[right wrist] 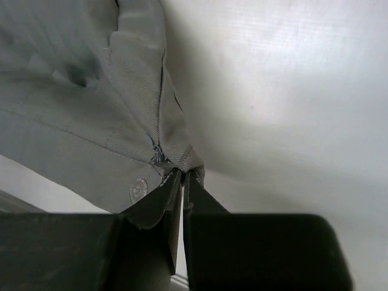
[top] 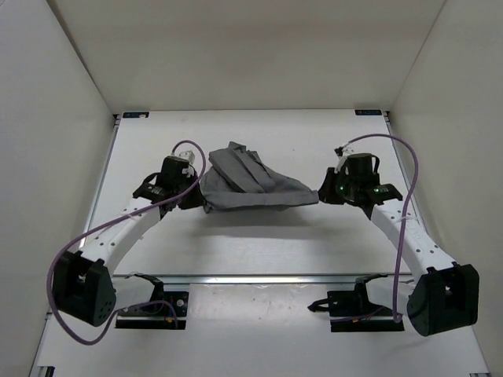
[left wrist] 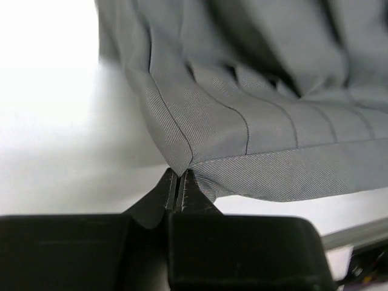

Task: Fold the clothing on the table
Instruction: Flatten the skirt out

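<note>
The clothing (top: 251,187) is a dark grey pleated garment stretched between both arms over the middle of the white table (top: 259,243). My left gripper (top: 196,198) is shut on the garment's left corner; in the left wrist view its jaws pinch the hem corner (left wrist: 182,165) with the pleated cloth (left wrist: 260,115) hanging beyond. My right gripper (top: 322,195) is shut on the right corner; the right wrist view shows the seam end (right wrist: 182,162) caught between the closed jaws, with a small button (right wrist: 138,190) beside them. The cloth sags in the middle and bunches up toward the far left.
White walls enclose the table on the left, right and far sides. A metal rail (top: 259,277) runs across near the arm bases. Purple cables (top: 75,251) (top: 409,196) loop beside each arm. Black corner brackets (top: 135,115) sit at the far table corners.
</note>
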Controlling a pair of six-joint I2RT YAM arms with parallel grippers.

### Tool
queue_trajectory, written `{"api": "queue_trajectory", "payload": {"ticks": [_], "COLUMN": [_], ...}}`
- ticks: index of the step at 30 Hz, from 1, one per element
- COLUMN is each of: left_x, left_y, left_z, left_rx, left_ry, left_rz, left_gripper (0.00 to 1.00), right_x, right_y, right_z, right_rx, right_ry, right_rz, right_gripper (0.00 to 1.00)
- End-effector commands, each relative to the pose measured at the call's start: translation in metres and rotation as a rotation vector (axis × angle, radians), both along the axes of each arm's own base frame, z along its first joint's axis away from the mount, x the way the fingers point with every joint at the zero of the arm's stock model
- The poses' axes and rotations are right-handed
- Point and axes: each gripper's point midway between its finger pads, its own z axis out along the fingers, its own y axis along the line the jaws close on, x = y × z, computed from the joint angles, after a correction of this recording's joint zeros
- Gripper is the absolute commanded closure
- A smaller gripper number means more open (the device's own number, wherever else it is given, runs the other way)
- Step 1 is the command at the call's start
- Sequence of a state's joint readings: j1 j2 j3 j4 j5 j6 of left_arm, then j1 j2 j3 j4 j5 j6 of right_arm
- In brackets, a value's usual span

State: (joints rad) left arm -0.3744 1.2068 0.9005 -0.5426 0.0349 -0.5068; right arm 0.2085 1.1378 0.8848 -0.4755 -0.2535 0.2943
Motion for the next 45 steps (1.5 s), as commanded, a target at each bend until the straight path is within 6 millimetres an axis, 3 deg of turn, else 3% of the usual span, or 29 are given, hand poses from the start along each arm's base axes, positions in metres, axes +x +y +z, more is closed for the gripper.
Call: {"api": "queue_trajectory", "payload": {"ticks": [1,4,6,7,8,9,10,11,12,13,15,16,17,19,20,21,22,23,24,25,26,27,29,30,32,35,37,42,45], "left_x": [-0.007,0.041,0.108,0.123,0.161,0.188,0.203,0.209,0.208,0.198,0.177,0.164,0.156,0.154,0.144,0.137,0.134,0.117,0.098,0.086,0.063,0.043,0.004,-0.014,-0.048,-0.088,-0.099,-0.109,-0.107], "left_y": [0.020,0.022,0.017,0.019,0.012,0.001,-0.003,0.002,0.002,0.009,0.008,0.010,0.014,0.019,0.023,0.024,0.020,0.017,0.019,0.014,0.012,0.007,0.011,0.009,0.014,0.013,0.015,0.019,0.005], "left_z": [-0.032,-0.017,0.053,0.045,0.096,0.188,0.204,0.292,0.308,0.356,0.391,0.401,0.404,0.369,0.368,0.337,0.293,0.258,0.255,0.203,0.171,0.165,0.086,0.073,0.028,0.001,-0.002,-0.010,-0.011], "left_rx": [0.051,0.122,0.139,0.152,0.124,0.071,0.085,-0.005,-0.048,-0.091,-0.010,0.074,0.123,0.151,0.143,0.161,0.194,0.214,0.209,0.222,0.198,0.137,0.112,0.077,0.056,0.011,0.008,-0.004,-0.055], "left_ry": [0.100,0.072,-0.073,-0.019,-0.115,-0.323,-0.357,-0.585,-0.639,-0.781,-0.900,-0.933,-0.942,-0.860,-0.861,-0.797,-0.706,-0.637,-0.639,-0.529,-0.475,-0.462,-0.277,-0.235,-0.104,0.012,0.027,0.065,0.077], "left_rz": [-0.015,-0.048,-0.055,-0.068,-0.059,-0.059,-0.057,-0.006,-0.012,-0.007,0.015,0.032,0.050,0.037,0.037,0.028,0.004,-0.025,-0.020,-0.043,-0.071,-0.076,-0.094,-0.100,-0.103,-0.123,-0.125,-0.117,-0.140], "left_gripper": [1.00,1.00,1.00,1.00,1.00,1.00,1.00,1.00,1.00,1.00,1.00,1.00,1.00,1.00,1.00,1.00,1.00,1.00,1.00,1.00,1.00,1.00,1.00,1.00,1.00,1.00,1.00,1.00,1.00], "right_x": [0.002,0.041,0.093,0.108,0.129,0.153,0.166,0.176,0.173,0.173,0.166,0.157,0.143,0.134,0.117,0.103,0.100,0.083,0.067,0.057,0.038,0.022,-0.013,-0.026,-0.060,-0.091,-0.098,-0.103,-0.095], "right_y": [-0.006,-0.011,-0.016,-0.016,-0.018,-0.016,-0.015,-0.016,-0.016,-0.020,-0.019,-0.019,-0.021,-0.035,-0.038,-0.046,-0.051,-0.055,-0.060,-0.062,-0.062,-0.062,-0.052,-0.050,-0.040,-0.029,-0.026,-0.004,0.003], "right_z": [-0.019,0.001,0.069,0.076,0.135,0.189,0.195,0.252,0.311,0.337,0.352,0.341,0.351,0.294,0.297,0.273,0.228,0.196,0.189,0.150,0.122,0.112,0.050,0.042,-0.011,-0.033,-0.035,-0.028,-0.021], "right_rx": [-0.005,-0.031,-0.062,-0.078,-0.079,-0.079,-0.089,-0.084,-0.081,-0.094,-0.098,-0.130,-0.144,-0.253,-0.235,-0.215,-0.203,-0.194,-0.185,-0.183,-0.165,-0.158,-0.098,-0.078,-0.030,0.015,0.037,0.118,0.121], "right_ry": [0.035,0.005,-0.149,-0.148,-0.269,-0.384,-0.381,-0.499,-0.636,-0.700,-0.754,-0.743,-0.787,-0.702,-0.724,-0.676,-0.575,-0.511,-0.496,-0.405,-0.334,-0.304,-0.142,-0.124,0.026,0.126,0.144,0.129,0.123], "right_rz": [-0.043,-0.036,-0.051,-0.046,-0.056,-0.068,-0.067,-0.084,-0.098,-0.115,-0.127,-0.122,-0.140,-0.195,-0.205,-0.218,-0.218,-0.223,-0.235,-0.244,-0.247,-0.241,-0.217,-0.210,-0.200,-0.175,-0.172,-0.076,-0.033], "right_gripper": [1.00,1.00,1.00,1.00,1.00,1.00,1.00,1.00,1.00,1.00,1.00,1.00,1.00,1.00,1.00,1.00,1.00,1.00,1.00,1.00,1.00,1.00,1.00,1.00,1.00,0.99,1.00,1.00,1.00]}}
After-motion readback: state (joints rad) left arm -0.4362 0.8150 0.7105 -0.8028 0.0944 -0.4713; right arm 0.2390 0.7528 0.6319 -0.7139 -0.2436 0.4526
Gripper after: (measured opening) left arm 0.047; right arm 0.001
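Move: Both hands already hold the skirt by the ends of its waistband, about 34 cm apart. Its bunched middle lies about 11 cm ahead, 15 cm right and 10 cm below the left hand; from the right, 8 cm ahead, 20 cm left, 12 cm lower. The bare table to be covered centres some 10 cm back and 17 cm inward of each hand, 12 to 15 cm below. The near rail runs straight back of each, about 20 cm. Up and forward in one fast fling after a small dip, both hands swing the skirt out some 20-25 cm ahead and over 30 cm up, fingers tipping up 40-50 degrees, then sweep back and down towards the near rail, ending about 10 cm nearer the bases than they began. The left keeps its pinch; the right's hold ends, its fingers still shut, empty. ##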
